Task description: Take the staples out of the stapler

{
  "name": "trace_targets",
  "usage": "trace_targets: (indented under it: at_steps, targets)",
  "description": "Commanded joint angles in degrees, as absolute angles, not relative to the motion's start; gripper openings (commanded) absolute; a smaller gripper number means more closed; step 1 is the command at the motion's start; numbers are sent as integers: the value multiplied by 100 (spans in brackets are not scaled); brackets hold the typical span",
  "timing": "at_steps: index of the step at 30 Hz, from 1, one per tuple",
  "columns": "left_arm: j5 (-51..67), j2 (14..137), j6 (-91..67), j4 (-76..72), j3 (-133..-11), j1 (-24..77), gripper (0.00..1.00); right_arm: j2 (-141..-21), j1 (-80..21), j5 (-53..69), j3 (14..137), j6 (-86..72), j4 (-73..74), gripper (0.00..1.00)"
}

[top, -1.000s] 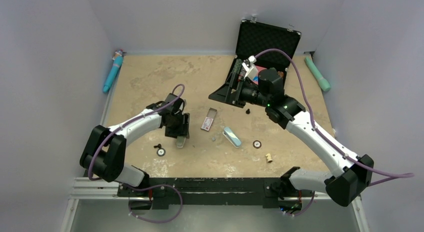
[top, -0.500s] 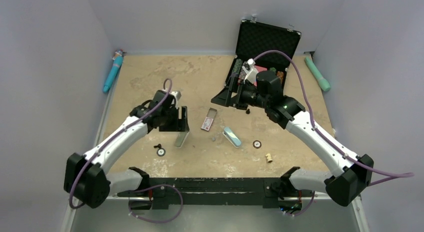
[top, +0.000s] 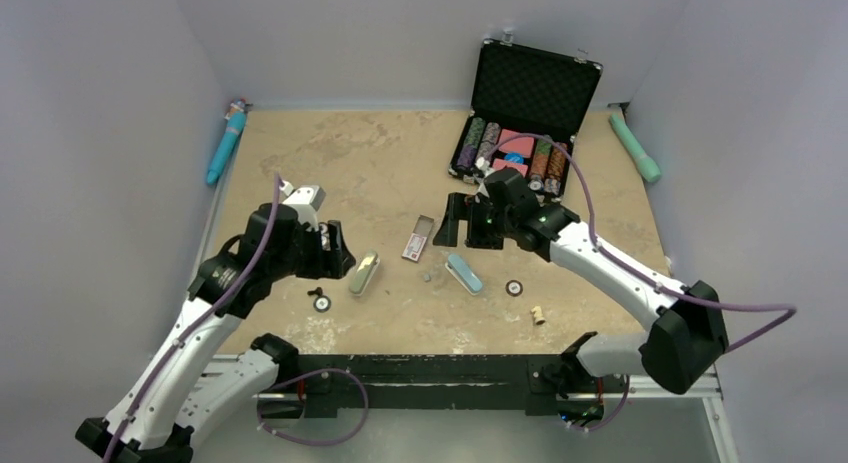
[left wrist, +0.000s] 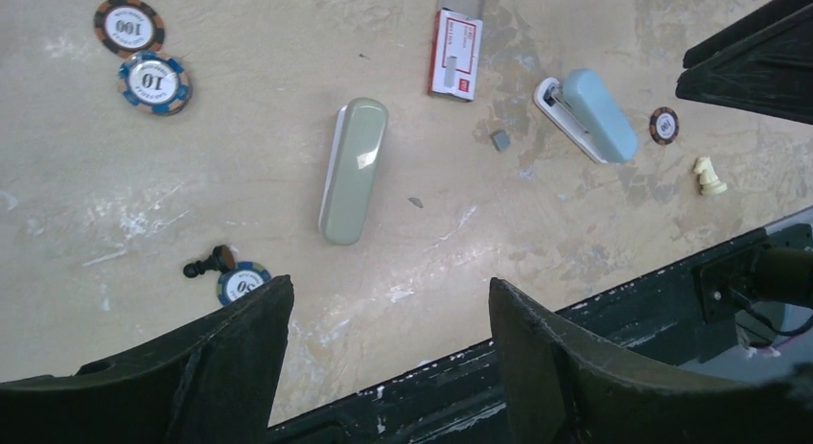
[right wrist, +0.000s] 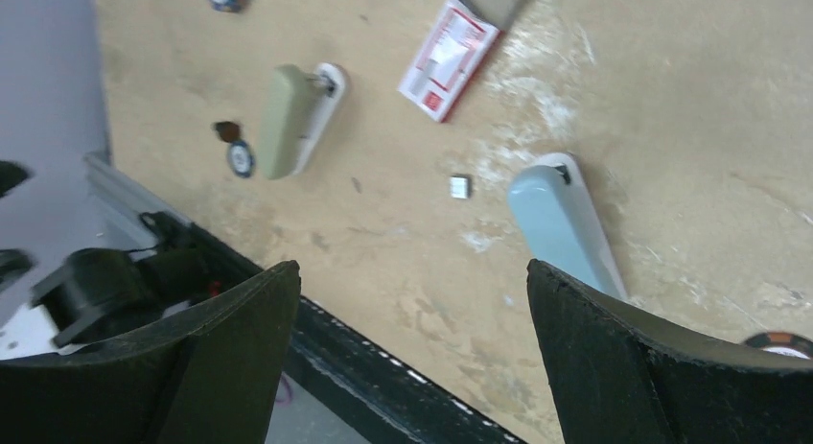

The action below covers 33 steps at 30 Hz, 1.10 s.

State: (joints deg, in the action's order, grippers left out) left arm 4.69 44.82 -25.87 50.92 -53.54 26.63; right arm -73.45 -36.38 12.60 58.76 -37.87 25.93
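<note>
A tiny grey strip of staples lies on the table between two closed staplers, also in the left wrist view and the right wrist view. The grey-green stapler lies flat to its left. The light blue stapler lies to its right. My left gripper is open and empty, raised to the left of the grey-green stapler. My right gripper is open and empty, above the table behind the blue stapler.
A red-and-white box with its tray slid out lies behind the staples. Poker chips, a black pawn and a pale chess piece are scattered near the front. An open poker case stands at the back right.
My left gripper has let go of the grey-green stapler and pulled back left and up; the stapler now lies flat. My right gripper has moved from the case toward the table's middle.
</note>
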Motion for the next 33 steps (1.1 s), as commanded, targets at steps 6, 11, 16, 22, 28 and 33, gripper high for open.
trace_targets:
  at_steps: [6, 11, 16, 22, 28, 33]
  targets:
    - [-546, 3697, -2447, 5364, -4995, 2637, 79, -7968, -3673, 347, 5616, -3364, 2714, 92]
    - [-466, 3730, -2472, 5412, -5024, 2637, 78, -8329, -3680, 348, 5551, -3235, 2643, 88]
    - [-492, 3651, -2427, 5296, -4977, 2637, 78, -8716, -3762, 257, 5432, -3167, 2553, 85]
    - [-519, 3809, -2426, 5285, -4994, 2637, 76, -9050, -3892, 154, 5589, -3125, 2574, 80]
    - [-569, 3734, -2431, 5282, -4973, 2637, 75, -9180, -3894, 131, 5686, -3064, 2637, 55]
    - [-563, 3768, -2434, 5268, -4975, 2637, 75, -9256, -3905, 144, 5719, -2962, 2710, 28]
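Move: The blue stapler lies almost straight below the right hand, about 15 cm down, 3 cm to its right and 1 cm back. Measured from that stapler, the small grey block is some 9 cm to the left and level with it, the staple box 11 cm left and 8 cm farther out, and a dark poker chip 12 cm right and 3 cm nearer. From the left hand the blue stapler lies some 27 cm right, 4 cm ahead and 17 cm below. The right hand's fingers close on the sides of the blue stapler near its middle, pinching it at the end of a drop of about 14 cm with a drift of 3 cm to the right. On the way down the wrist tips some 25 degrees so that the fingers point more steeply at the table. Meanwhile the open, empty left hand slides about 4 cm left, away from both staplers, then waits. ##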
